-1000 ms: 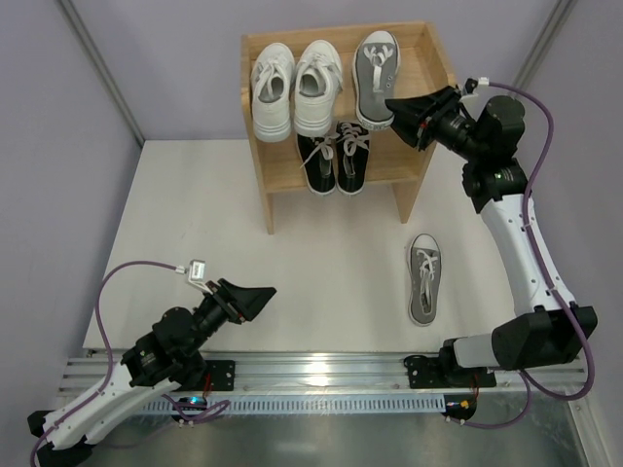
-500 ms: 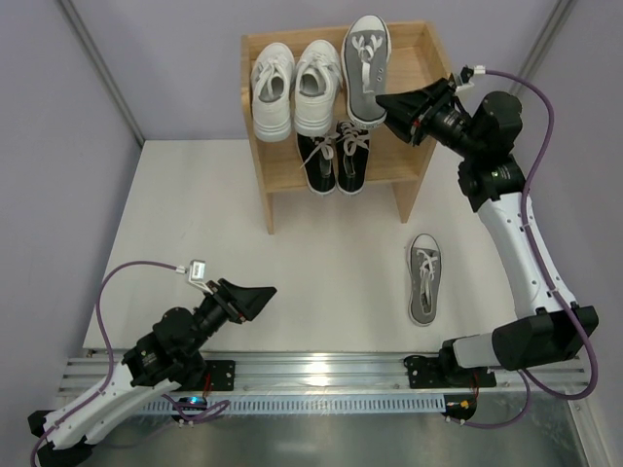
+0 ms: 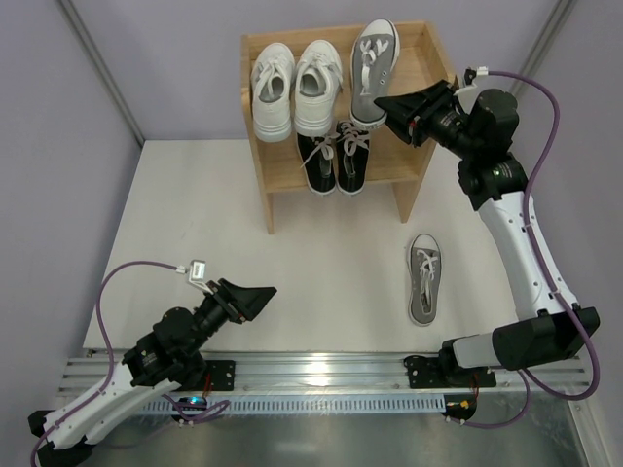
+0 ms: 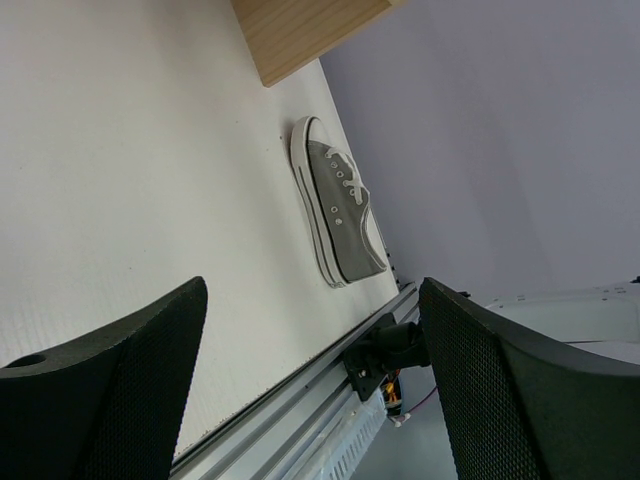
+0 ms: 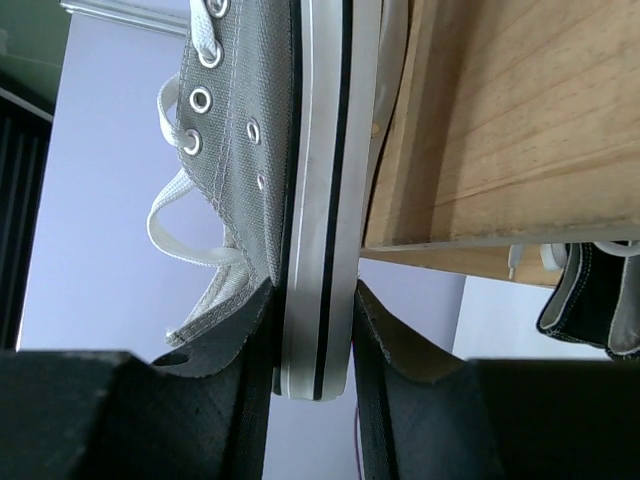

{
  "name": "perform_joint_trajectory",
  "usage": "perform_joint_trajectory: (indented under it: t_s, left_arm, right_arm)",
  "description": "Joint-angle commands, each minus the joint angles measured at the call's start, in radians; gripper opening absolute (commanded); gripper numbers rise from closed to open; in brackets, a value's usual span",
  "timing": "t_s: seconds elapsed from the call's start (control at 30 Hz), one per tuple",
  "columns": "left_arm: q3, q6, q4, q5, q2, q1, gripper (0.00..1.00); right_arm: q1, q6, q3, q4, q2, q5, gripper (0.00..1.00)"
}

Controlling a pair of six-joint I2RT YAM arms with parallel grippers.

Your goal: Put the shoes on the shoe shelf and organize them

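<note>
The wooden shoe shelf (image 3: 282,180) stands at the back of the table. Two white sneakers (image 3: 295,86) sit on its top tier and two black sneakers (image 3: 336,156) on the lower tier. My right gripper (image 3: 387,105) is shut on the heel of a grey sneaker (image 3: 371,70), holding it over the right side of the top tier; in the right wrist view its white sole (image 5: 322,220) sits between my fingers, against the shelf wood (image 5: 500,130). The other grey sneaker (image 3: 424,277) lies on the table and also shows in the left wrist view (image 4: 340,215). My left gripper (image 3: 255,300) is open and empty near the front edge.
A metal rail (image 3: 321,375) runs along the table's front edge under both arm bases. Purple walls close the back and sides. The white table (image 3: 214,224) lies between the shelf and the rail.
My right gripper has shifted the grey sneaker slightly on the top tier, turning its toe a little to the right. The left arm has not moved.
</note>
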Motion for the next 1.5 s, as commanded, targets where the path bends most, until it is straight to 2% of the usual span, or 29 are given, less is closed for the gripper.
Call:
perform_joint_trajectory:
  t_s: [0.0, 0.37, 0.67, 0.87, 0.9, 0.93, 0.97, 1.03, 1.07, 1.17, 1.47]
  left_arm:
    - [-0.005, 0.012, 0.039, 0.005, -0.053, 0.003, 0.84]
    - [-0.018, 0.006, 0.054, 0.006, -0.053, 0.003, 0.84]
    - [-0.021, 0.007, 0.06, 0.012, -0.053, 0.003, 0.84]
    - [-0.021, 0.006, 0.066, 0.018, -0.053, 0.003, 0.84]
    - [-0.021, 0.006, 0.065, 0.018, -0.053, 0.003, 0.84]
    - [-0.021, 0.006, 0.066, 0.02, -0.053, 0.001, 0.84]
    - [-0.019, 0.004, 0.065, 0.021, -0.053, 0.003, 0.84]
    - [-0.018, 0.003, 0.057, 0.023, -0.051, 0.003, 0.83]
    - [-0.016, 0.003, 0.057, 0.024, -0.053, 0.003, 0.83]
    - [-0.014, 0.001, 0.057, 0.024, -0.053, 0.003, 0.83]
    - [-0.013, -0.003, 0.059, 0.018, -0.051, 0.003, 0.83]
  right_arm:
    - [0.002, -0.044, 0.043, -0.021, -0.045, 0.051, 0.04]
    - [0.078, 0.002, -0.014, 0.06, -0.022, 0.032, 0.04]
    - [0.126, -0.009, -0.041, 0.031, -0.045, 0.123, 0.04]
    - [0.126, -0.021, 0.003, 0.002, -0.022, 0.13, 0.04]
    - [0.123, -0.018, 0.011, -0.001, -0.018, 0.129, 0.11]
    - [0.125, -0.019, 0.012, -0.006, -0.013, 0.13, 0.23]
    - [0.125, -0.018, 0.015, -0.006, -0.015, 0.127, 0.43]
    - [0.123, -0.019, 0.014, -0.01, -0.015, 0.13, 0.58]
    - [0.123, -0.018, 0.014, -0.014, -0.021, 0.135, 0.71]
    - [0.112, -0.025, 0.009, -0.026, -0.047, 0.144, 0.85]
    - [0.054, -0.044, -0.078, -0.027, -0.163, 0.113, 0.88]
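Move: The right hand holds the grey shoe by its heel. The shoe's place on the upper board, just right of the white pair, is centred about 7 cm ahead, 4 cm left and 2 cm below this hand. The nearer white shoe is some 6 cm ahead and 12 left, the outer one 6 ahead and 20 left; the right black shoe lies 5 ahead, 5 left, 20 lower. From the left hand, that place is about 30 cm ahead, 21 right and 27 up. Still pinching the grey shoe's heel by the sole edge, the right hand first sinks a little, then swings the heel left towards the nearer white shoe, going about 3 cm left and 2 cm down in all with hardly any wrist turn. It stops there, opens its fingers wide to let go of the heel, and then backs off about 2.5 cm to the right, slightly back and up, clear of the shoe. ##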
